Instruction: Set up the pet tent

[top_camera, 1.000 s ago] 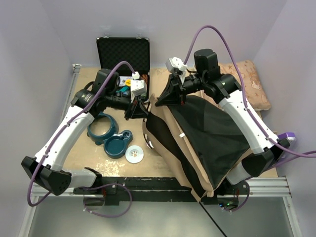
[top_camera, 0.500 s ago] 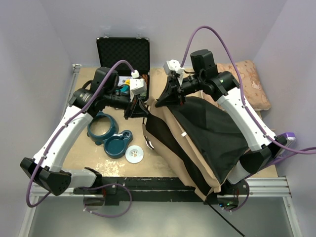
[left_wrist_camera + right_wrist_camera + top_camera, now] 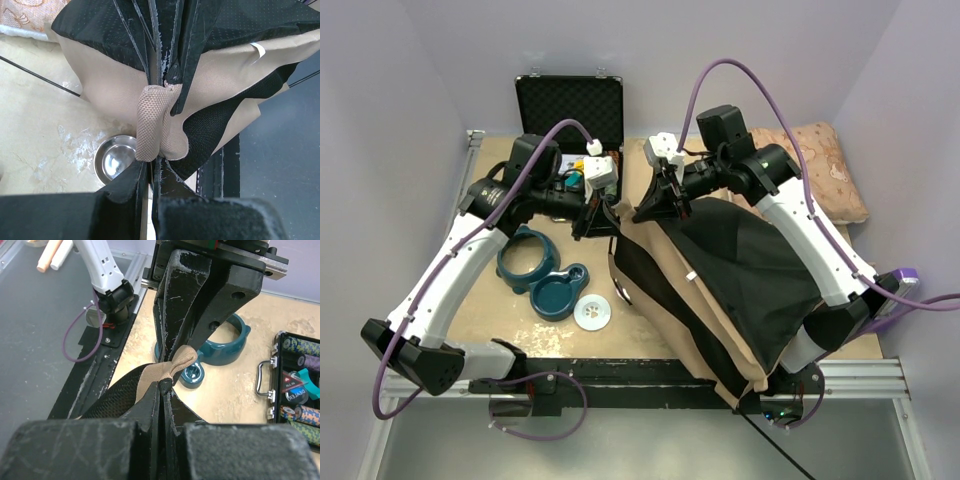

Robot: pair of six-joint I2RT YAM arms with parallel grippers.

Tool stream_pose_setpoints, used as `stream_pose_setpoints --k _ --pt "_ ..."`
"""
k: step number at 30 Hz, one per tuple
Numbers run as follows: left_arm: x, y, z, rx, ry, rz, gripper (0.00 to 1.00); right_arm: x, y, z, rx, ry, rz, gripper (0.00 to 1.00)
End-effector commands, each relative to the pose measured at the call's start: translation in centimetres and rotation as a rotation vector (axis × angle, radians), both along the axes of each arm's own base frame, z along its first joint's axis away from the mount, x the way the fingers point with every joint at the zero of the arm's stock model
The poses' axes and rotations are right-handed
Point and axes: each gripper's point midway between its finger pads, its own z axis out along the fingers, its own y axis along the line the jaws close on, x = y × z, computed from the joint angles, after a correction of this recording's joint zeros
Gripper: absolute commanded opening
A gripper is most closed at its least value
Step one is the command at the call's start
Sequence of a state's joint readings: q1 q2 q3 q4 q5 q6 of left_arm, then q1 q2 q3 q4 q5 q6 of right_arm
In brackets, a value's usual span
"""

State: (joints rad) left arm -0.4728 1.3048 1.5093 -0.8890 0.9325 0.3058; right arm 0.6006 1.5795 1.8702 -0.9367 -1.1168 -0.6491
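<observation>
The pet tent is a tan canvas teepee with black lining, lying collapsed across the right half of the table, its top toward the middle. My left gripper is shut on the tan fabric at the tent's top corner; the left wrist view shows the folded tan canvas pinched at my jaws, with my right gripper's black fingers above it. My right gripper is shut on the same tan top fold, facing the left gripper's fingers closely. The pom-pom is hidden.
An open black case with small items stands at the back. A teal double pet bowl stand and a white disc lie left of the tent. A beige patterned pillow lies at the back right. A steel bowl shows under the left gripper.
My right gripper has moved down slightly and turned a little. The tent's lower edge still reaches the front rail. The left arm has barely moved.
</observation>
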Motion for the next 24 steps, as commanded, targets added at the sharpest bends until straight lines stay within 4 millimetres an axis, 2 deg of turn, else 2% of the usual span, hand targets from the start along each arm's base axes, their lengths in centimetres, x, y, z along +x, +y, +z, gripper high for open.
stream_pose_setpoints --k 1,3,5,7,9,12,14,16,18,20,22,24 --pt "0.1 -0.6 1.0 -0.024 -0.042 -0.020 0.00 0.0 0.3 1.2 0.014 -0.054 0.005 0.00" --pt "0.4 -0.6 1.3 -0.034 -0.076 -0.008 0.00 0.5 0.5 2.3 0.036 -0.066 -0.021 0.00" --pt "0.9 -0.5 2.4 -0.065 -0.126 0.036 0.01 1.1 0.9 4.3 0.077 -0.073 -0.065 0.00" --pt "2.1 -0.1 3.6 -0.090 -0.166 0.105 0.25 2.3 1.1 6.6 0.129 -0.072 -0.151 0.00" --pt "4.4 1.3 5.0 -0.131 -0.179 0.184 0.53 3.3 0.7 9.2 0.209 -0.095 -0.240 0.00" --pt "7.8 4.8 7.5 -0.221 -0.172 0.314 0.71 5.7 -0.5 11.7 0.294 -0.123 -0.404 0.00" --pt "9.5 7.1 8.9 -0.256 -0.200 0.394 0.82 7.8 -1.1 12.0 0.307 -0.133 -0.516 0.00" --pt "10.8 8.7 9.6 -0.280 -0.219 0.464 0.86 10.8 -1.8 11.5 0.295 -0.107 -0.653 0.00" --pt "11.1 9.2 9.4 -0.294 -0.238 0.479 0.91 13.4 -3.0 11.6 0.309 -0.084 -0.780 0.00" --pt "10.4 8.9 9.0 -0.302 -0.247 0.441 0.94 15.1 -4.0 12.0 0.336 -0.071 -0.866 0.00" --pt "8.7 8.4 8.5 -0.306 -0.256 0.377 0.99 16.0 -4.7 12.9 0.382 -0.044 -0.935 0.00" --pt "7.2 7.4 7.3 -0.300 -0.235 0.331 1.00 16.9 -5.5 13.5 0.425 -0.014 -1.016 0.00"
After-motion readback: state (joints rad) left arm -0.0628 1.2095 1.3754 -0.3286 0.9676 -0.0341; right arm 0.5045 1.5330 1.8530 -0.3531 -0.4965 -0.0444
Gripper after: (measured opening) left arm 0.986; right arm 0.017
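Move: My left hand still pinches the tent corner right at its fingertips, and my right hand keeps the same corner pinched in its own. The steel bowl is about 31 cm below my left hand, some 4 cm ahead and 1 cm right; the paw disc sits level with the hand, about 6 cm left. The chip case lies roughly 32 cm ahead and 14 cm left of it, down on the table. I open my left fingers wide, let go of the tent corner and draw that hand forward, left and somewhat up, roughly 15 cm, towards the chip case. My right hand keeps its pinch and carries the corner about 14 cm forward and 9 cm up, drifting slightly right and swinging some 45 degrees clockwise. ##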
